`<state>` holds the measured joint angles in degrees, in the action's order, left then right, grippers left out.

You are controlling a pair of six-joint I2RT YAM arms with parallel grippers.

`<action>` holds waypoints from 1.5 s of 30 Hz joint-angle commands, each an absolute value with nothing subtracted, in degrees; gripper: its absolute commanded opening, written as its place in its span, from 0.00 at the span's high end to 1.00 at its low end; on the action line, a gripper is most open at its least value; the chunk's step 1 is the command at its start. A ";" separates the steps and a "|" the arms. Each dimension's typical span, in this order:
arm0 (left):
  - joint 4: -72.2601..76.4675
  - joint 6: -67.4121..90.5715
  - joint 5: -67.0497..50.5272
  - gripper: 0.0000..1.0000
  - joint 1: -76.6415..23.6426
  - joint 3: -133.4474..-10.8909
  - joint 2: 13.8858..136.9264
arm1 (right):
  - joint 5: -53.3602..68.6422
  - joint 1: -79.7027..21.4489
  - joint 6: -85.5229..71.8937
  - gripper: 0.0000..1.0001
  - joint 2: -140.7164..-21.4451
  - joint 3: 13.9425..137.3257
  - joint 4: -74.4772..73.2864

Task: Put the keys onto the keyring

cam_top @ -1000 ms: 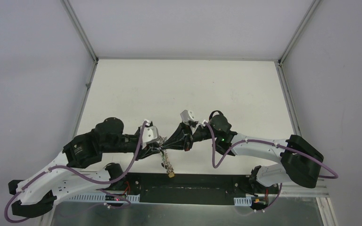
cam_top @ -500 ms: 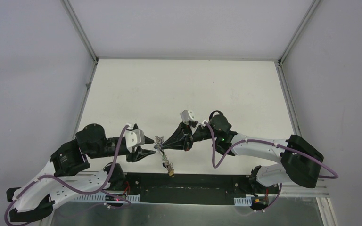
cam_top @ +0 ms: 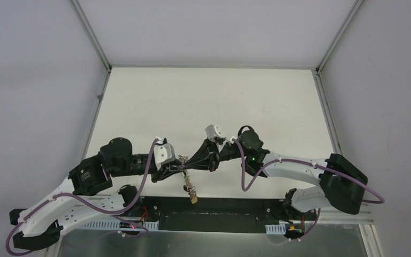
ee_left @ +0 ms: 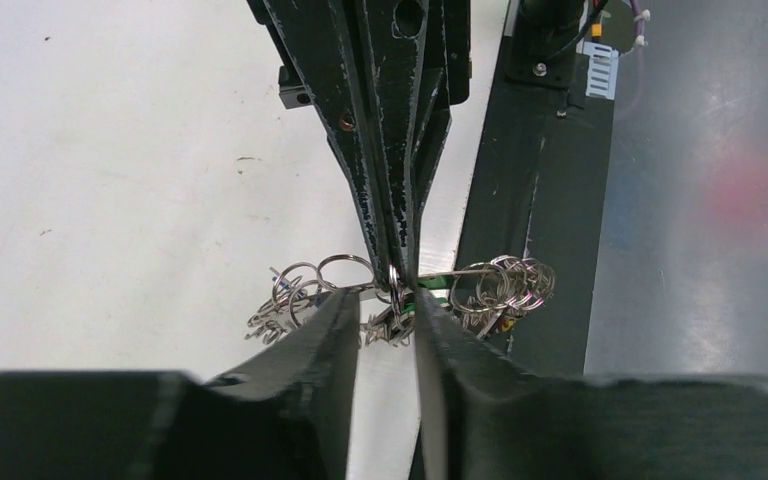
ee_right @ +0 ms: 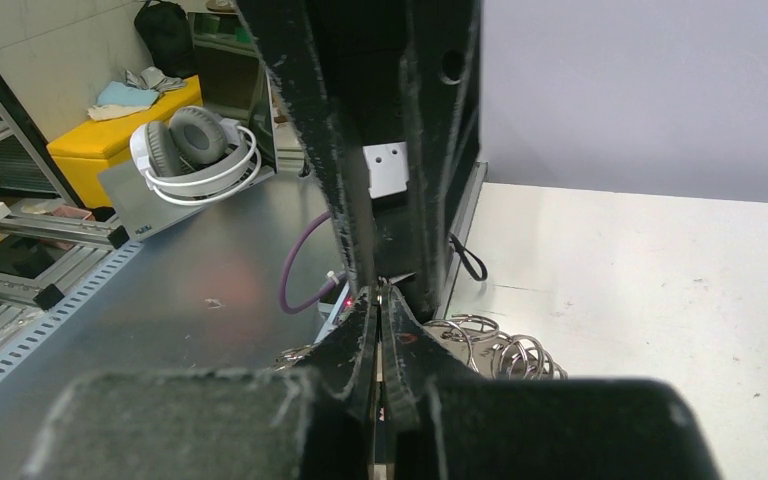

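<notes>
The keyring [cam_top: 191,187] hangs between both grippers above the table's near edge, its string of small keys dangling toward the black rail. My right gripper [cam_top: 186,167] is shut on the ring's wire; in the left wrist view it [ee_left: 397,272] comes down from the top, pinching it. My left gripper [ee_left: 388,300] stands slightly open, one fingertip on either side of that pinch point and of a small bunch of keys [ee_left: 392,322]. A green tag [ee_left: 430,283] peeks out beside the right fingertip. Loops of the keyring [ee_left: 515,282] spread to both sides. The right wrist view has my right gripper [ee_right: 378,300] shut and ring loops [ee_right: 515,352] beside it.
The white table [cam_top: 208,101] lies beyond the grippers, with white walls on three sides. A black base rail [cam_top: 219,206] and a grey metal bench [cam_top: 219,241] run along the near edge. Headphones [ee_right: 195,150] lie on the bench off the table.
Half a second ago the left gripper had drawn back left, open and off the ring. It has moved right again and narrowed around the ring. The right arm has kept still.
</notes>
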<state>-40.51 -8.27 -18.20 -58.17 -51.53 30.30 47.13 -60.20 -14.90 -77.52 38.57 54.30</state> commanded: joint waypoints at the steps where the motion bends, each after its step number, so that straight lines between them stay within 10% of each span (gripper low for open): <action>1: -37.20 -7.47 -19.63 0.79 -58.47 -50.98 31.73 | 46.06 -60.34 -14.61 1.00 -74.46 38.95 60.14; 7: -37.25 -8.02 -20.21 1.00 -58.48 -50.95 32.34 | 45.71 -60.38 -14.45 1.00 -74.19 38.76 60.03; 16: -38.84 -7.48 -16.53 1.00 -58.54 -52.34 31.45 | 44.47 -60.30 -14.17 0.98 -73.51 38.57 59.09; 21: -41.89 -5.96 -12.05 1.00 -58.47 -56.10 32.72 | 43.21 -60.29 -13.87 0.61 -71.70 38.13 57.43; 27: -50.43 -8.09 -10.76 1.00 -58.45 -63.94 37.95 | 38.91 -60.31 -11.40 0.44 -67.66 36.82 52.00; 45: -85.41 -17.04 -8.43 1.00 -58.45 -96.93 66.81 | 32.21 -60.49 -13.75 0.51 -69.35 38.70 47.40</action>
<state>-77.93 -14.72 -9.06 -58.17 -90.52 63.68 32.12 -60.16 -12.14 -67.83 37.19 43.18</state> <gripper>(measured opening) 0.009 0.528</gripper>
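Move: The small wire ring through the keyring's rim sits in the right hand's shut fingertips, and about 1 cm to the right of and 1 cm below the left hand, between its part-open fingers. The keyring hangs from there, its middle some 6 cm below both hands, level fore and aft, 2 cm right of the left hand and level sideways with the right. The green key dangles about 4 cm below the right hand and 1 cm back. The small wire ring is taken over by the left fingers, which ease about 1 cm right and down and pinch shut on it. Only then do the right fingers open and come off to the right and up, before swinging forward and sinking a little with a 15-degree clockwise turn. The left dips, then lifts about 4 cm and carries the ring some 3 cm forward and slightly left, tipping its fingertips about 30 degrees further down. ##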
